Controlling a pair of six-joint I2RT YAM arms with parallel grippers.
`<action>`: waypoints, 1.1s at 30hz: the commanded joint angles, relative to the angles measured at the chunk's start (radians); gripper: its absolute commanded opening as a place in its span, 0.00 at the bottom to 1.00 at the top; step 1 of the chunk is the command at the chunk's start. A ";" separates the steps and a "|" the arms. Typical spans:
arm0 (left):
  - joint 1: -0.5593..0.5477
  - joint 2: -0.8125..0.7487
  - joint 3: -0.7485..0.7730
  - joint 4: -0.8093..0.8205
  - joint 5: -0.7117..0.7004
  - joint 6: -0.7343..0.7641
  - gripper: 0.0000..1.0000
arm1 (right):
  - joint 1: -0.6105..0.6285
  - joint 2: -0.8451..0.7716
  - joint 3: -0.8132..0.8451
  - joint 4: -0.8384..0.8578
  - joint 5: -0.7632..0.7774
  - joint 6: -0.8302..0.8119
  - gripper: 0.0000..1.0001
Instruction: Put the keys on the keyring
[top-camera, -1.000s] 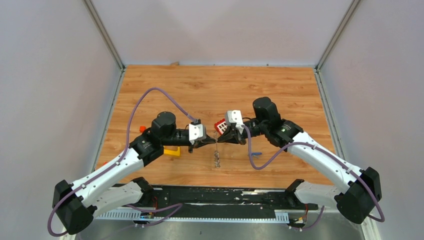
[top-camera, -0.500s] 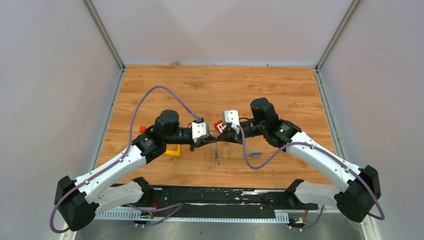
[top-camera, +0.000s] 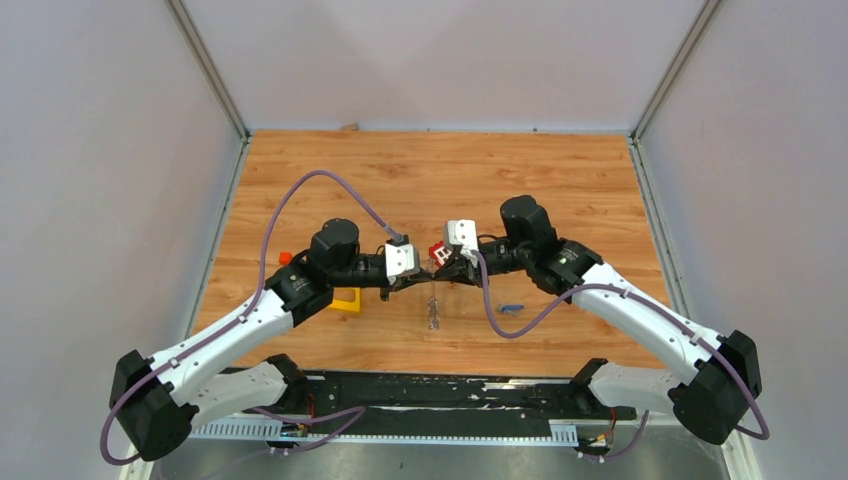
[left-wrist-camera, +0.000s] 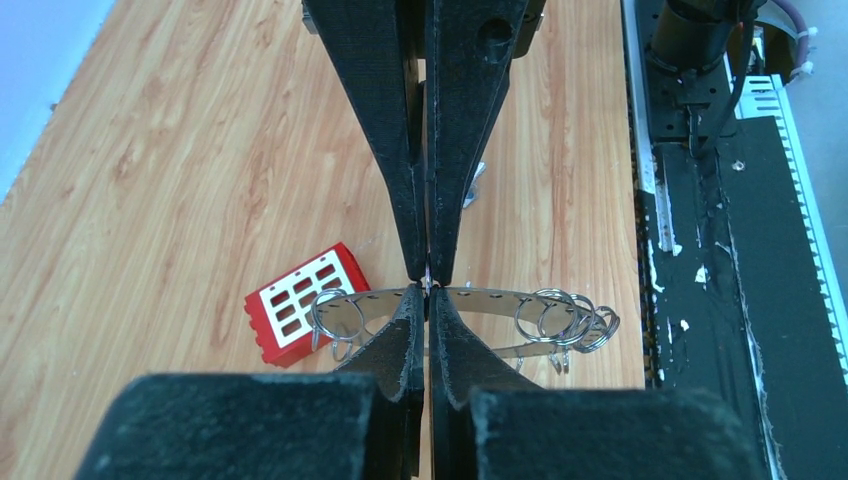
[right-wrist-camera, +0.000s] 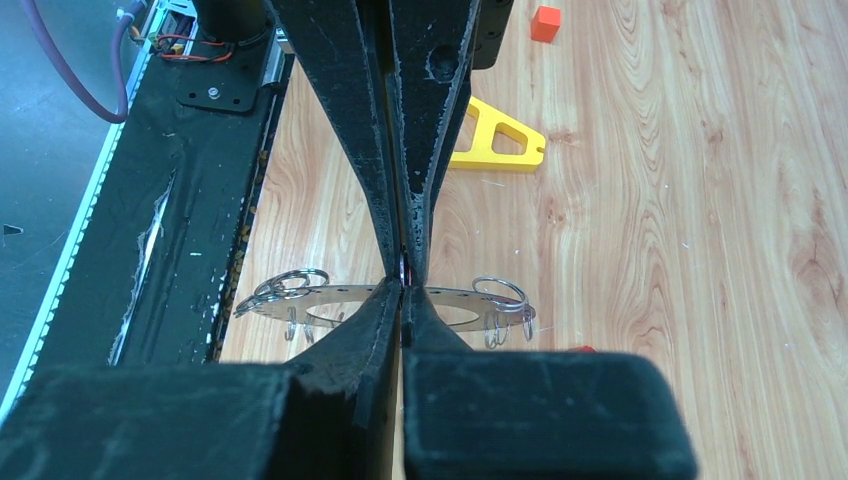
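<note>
The keyring (left-wrist-camera: 500, 302), a thin grey metal ring carrying small silvery split rings, hangs off the table between the two arms, edge-on in the top view (top-camera: 433, 315). My left gripper (left-wrist-camera: 427, 292) and right gripper (right-wrist-camera: 403, 288) meet tip to tip at its top rim. Both are shut on the rim, and a thin sliver shows between the opposing tips. In the top view the left gripper (top-camera: 425, 284) and right gripper (top-camera: 438, 281) touch over mid-table. A small blue-headed key (top-camera: 512, 307) lies on the wood to the right, below the right arm's cable. No black-headed key shows.
A red block with white squares (left-wrist-camera: 298, 316) sits just beyond the grippers (top-camera: 438, 250). The yellow triangular frame (right-wrist-camera: 497, 142) lies by the left forearm (top-camera: 345, 300), with an orange cube (top-camera: 285, 258) further left. The black base strip (top-camera: 430, 395) runs along the near edge.
Both grippers stayed about where they were, still tip to tip with the keyring hanging beneath. The right arm's cable lies about where it did, the blue key still showing.
</note>
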 joint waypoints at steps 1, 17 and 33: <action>-0.003 -0.032 0.023 0.033 -0.018 0.032 0.00 | 0.003 -0.014 0.046 0.020 -0.003 -0.003 0.03; 0.008 -0.094 -0.010 0.062 -0.021 -0.051 0.00 | -0.245 -0.157 -0.024 -0.286 0.156 -0.147 0.63; 0.008 -0.074 0.010 0.035 -0.033 -0.045 0.00 | -0.296 0.124 -0.134 -0.452 0.391 -0.376 0.60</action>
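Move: The blue key I go for with my right hand lies about 16 cm to its right, 2 cm farther out and some 21 cm below. The red box stands nearer my hand, about 4 cm right and 13 cm ahead, 20 cm down; the keyring hangs just left of my fingertips, its middle about 2 cm back and 4 cm lower. From my left hand the key is about 17 cm right, 2 cm ahead and 21 cm down. I open my right fingers wide beside the keyring, ending their pinch on the small metal piece at its edge, and swing right and slightly forward. Then I drop steeply towards the blue key, about 16 cm right and 15 cm down in all, tipping the fingers some 35 degrees downward and turning clockwise. My left hand keeps its pinch on the keyring, easing up and left about 1 cm. ##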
